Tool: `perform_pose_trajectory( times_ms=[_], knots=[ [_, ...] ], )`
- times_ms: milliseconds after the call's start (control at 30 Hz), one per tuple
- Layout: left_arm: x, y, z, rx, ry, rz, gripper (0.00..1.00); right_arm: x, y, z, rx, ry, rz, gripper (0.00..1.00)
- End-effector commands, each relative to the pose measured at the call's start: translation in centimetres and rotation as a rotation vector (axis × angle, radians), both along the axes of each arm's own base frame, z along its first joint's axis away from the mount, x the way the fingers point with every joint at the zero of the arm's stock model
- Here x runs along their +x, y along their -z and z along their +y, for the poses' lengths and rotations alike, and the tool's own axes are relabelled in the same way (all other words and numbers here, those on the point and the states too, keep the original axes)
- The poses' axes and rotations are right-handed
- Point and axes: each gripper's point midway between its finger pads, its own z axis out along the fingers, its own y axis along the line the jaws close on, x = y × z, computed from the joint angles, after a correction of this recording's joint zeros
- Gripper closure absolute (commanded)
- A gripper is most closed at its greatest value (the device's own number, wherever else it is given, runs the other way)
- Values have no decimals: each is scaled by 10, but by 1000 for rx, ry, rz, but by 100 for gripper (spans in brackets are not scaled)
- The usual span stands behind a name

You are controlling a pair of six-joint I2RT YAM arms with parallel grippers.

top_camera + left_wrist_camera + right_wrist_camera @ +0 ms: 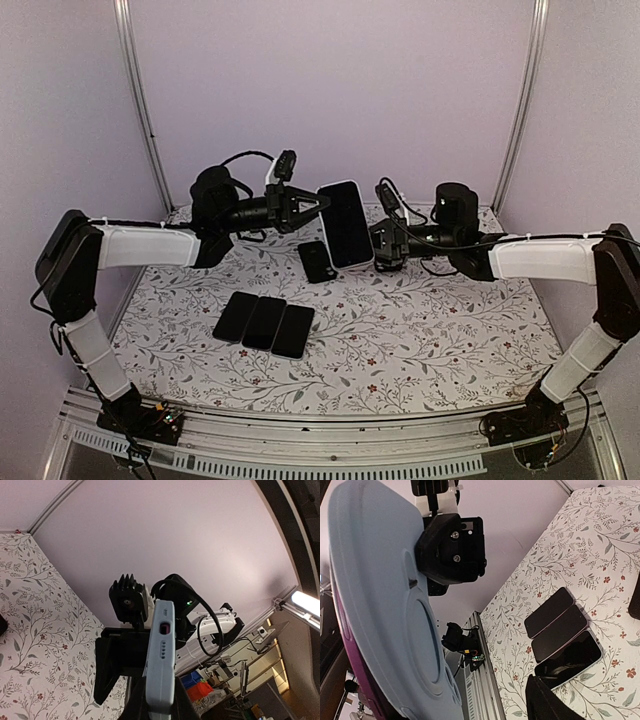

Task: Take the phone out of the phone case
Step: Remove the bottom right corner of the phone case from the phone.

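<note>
The phone (345, 225) sits in a pale blue phone case (385, 605) and hangs in the air above the back of the table, its dark screen showing in the top view. My left gripper (318, 204) is shut on the case's left end; in the left wrist view the case (161, 655) stands edge-on between the black fingers (186, 707). My right gripper (378, 240) is at the phone's right edge. Its jaws are open, with one finger (554, 704) well clear of the case's back and the other hidden. A magenta rim of the phone (342, 630) shows along the case.
Three dark phones (265, 322) lie side by side on the floral table cover (420, 330). A small black object (315, 261) lies just below the held phone. White walls and metal posts (140, 110) close in the back.
</note>
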Motion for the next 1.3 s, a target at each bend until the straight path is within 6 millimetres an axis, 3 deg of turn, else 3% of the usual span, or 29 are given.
perform_pose_trajectory(
  times_ms=[0, 233, 433, 600, 700, 867, 1267],
  knots=[
    [-24, 29, -31, 100, 90, 44, 100, 27, -38, 9, 80, 127, -66, 49],
    [-16, 43, -32, 151, 77, 109, 100, 37, -20, 9, 4, 181, -75, 69],
    [14, 76, -22, 265, -8, 221, 100, 36, -15, 14, 17, 138, 7, 86],
    [29, 91, -13, 304, -52, 292, 86, 36, -9, 20, 50, 108, 91, 95],
    [33, 97, -8, 323, -72, 316, 76, 37, -12, 20, 76, 103, 113, 98],
    [37, 103, 2, 339, -108, 336, 68, 36, -17, 20, 121, 78, 114, 100],
    [27, 93, 23, 342, -134, 326, 47, 52, -8, 18, 123, 110, 92, 100]
  ],
)
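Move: The light-blue case with its phone hangs between the grippers: its middle lies about 5 cm to the left gripper's right, 2 cm back and 4 cm below, and about 4 cm left of the right gripper, 1 cm ahead and 2 cm above. On the table, a black case lies some 15 cm ahead of the left gripper, 2 cm left and 31 cm down; the nearest table phone is 17 cm left of the right gripper, 6 cm back and 25 cm down. Close the right gripper on the right edge of the case near its bottom corner, easing some 3 cm down and forward as it pinches, and tip that wrist. Swing the left gripper down about 10 cm with a forward arc that ends slightly back, turning it some 30 degrees; keep its hold at first, then open it to about half and let go around the left edge. ##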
